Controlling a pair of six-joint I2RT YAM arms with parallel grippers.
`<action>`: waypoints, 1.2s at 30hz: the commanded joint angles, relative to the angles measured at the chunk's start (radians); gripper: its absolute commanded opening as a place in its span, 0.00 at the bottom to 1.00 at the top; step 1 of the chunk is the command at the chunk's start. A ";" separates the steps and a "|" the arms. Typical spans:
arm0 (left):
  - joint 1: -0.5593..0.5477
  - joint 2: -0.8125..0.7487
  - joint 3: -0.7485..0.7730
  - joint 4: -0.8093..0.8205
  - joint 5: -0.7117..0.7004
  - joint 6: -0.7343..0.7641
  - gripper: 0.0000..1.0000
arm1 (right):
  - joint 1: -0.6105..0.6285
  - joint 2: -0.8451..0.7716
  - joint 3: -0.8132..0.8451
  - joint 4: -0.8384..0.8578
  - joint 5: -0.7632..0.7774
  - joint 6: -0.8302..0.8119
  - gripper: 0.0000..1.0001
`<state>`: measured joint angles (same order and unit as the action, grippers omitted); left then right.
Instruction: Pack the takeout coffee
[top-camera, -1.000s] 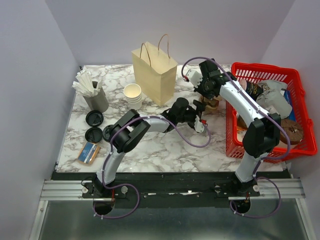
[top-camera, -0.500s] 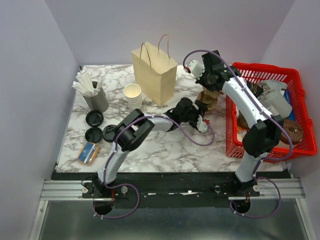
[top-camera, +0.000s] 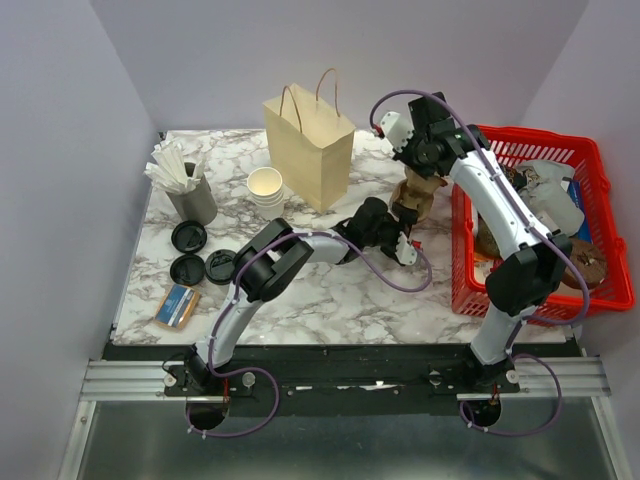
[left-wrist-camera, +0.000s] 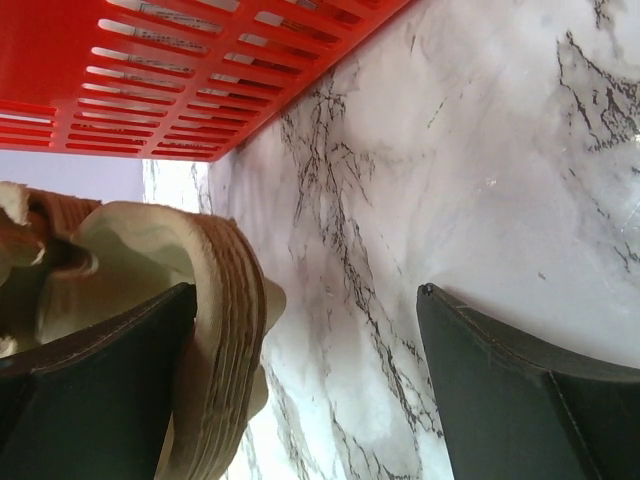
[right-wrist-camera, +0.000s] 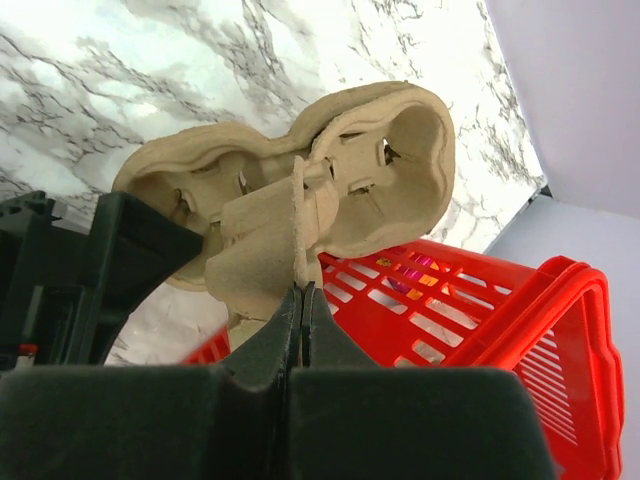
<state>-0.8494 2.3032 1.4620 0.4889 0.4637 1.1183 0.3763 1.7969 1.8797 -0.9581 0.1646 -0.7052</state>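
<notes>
The takeout coffee is out of view in every frame. My right gripper (top-camera: 421, 178) (right-wrist-camera: 302, 290) is shut on the middle rib of a brown pulp cup carrier (top-camera: 414, 197) (right-wrist-camera: 335, 165), which hangs tilted above the marble table beside the red basket (top-camera: 540, 135). My left gripper (top-camera: 398, 226) (left-wrist-camera: 307, 300) is open at the carrier's lower end. One of its fingers (left-wrist-camera: 90, 370) lies behind the carrier's layered edge (left-wrist-camera: 215, 330), and the other finger (left-wrist-camera: 520, 390) stands apart over bare marble. A tan paper bag (top-camera: 310, 145) stands upright behind.
A stack of lidless white cups (top-camera: 265, 186) stands left of the bag. A grey holder of stirrers (top-camera: 190, 190), three loose black lids (top-camera: 188, 237) and a blue-orange packet (top-camera: 178, 306) lie at the left. The basket holds several items.
The right arm has lifted the carrier up and toward the back. The left gripper has shifted slightly right, staying open at the carrier's lower end.
</notes>
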 joint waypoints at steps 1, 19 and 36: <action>-0.011 0.003 0.000 0.060 0.033 -0.032 0.98 | -0.001 -0.016 0.010 -0.028 -0.045 0.023 0.01; 0.064 -0.703 -0.598 0.033 0.303 -0.610 0.99 | 0.038 -0.141 -0.407 -0.034 -0.244 -0.125 0.01; 0.231 -1.122 -0.793 -0.188 0.153 -0.715 0.99 | 0.274 -0.522 -0.641 -0.118 -0.366 -0.217 0.54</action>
<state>-0.6289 1.2148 0.6910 0.3458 0.6632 0.4431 0.6510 1.3678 1.1824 -1.0649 -0.1314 -0.9848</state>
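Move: My right hand still pinches an edge of the raised cup carriers, whose middle lies about 8 cm below it and 2 cm ahead. The clear table spot for them is some 12 cm back, 8 cm left and 20 cm below; the red basket's middle is about 26 cm right and 9 cm back, 15 cm below. From my left hand, the carriers lie roughly 6 cm ahead, 2 cm right and 4 cm higher; the paper bag is about 10 cm ahead, 21 cm left. I lower the carriers with my right hand about 11 cm while easing back, then draw it back towards me, some 21 cm in all, turning it nearly 40 degrees counter-clockwise, and open the fingers halfway at the end. Meanwhile my left hand, still wide open, backs out from beside the carriers and rises, then swings left towards the cup stack. ##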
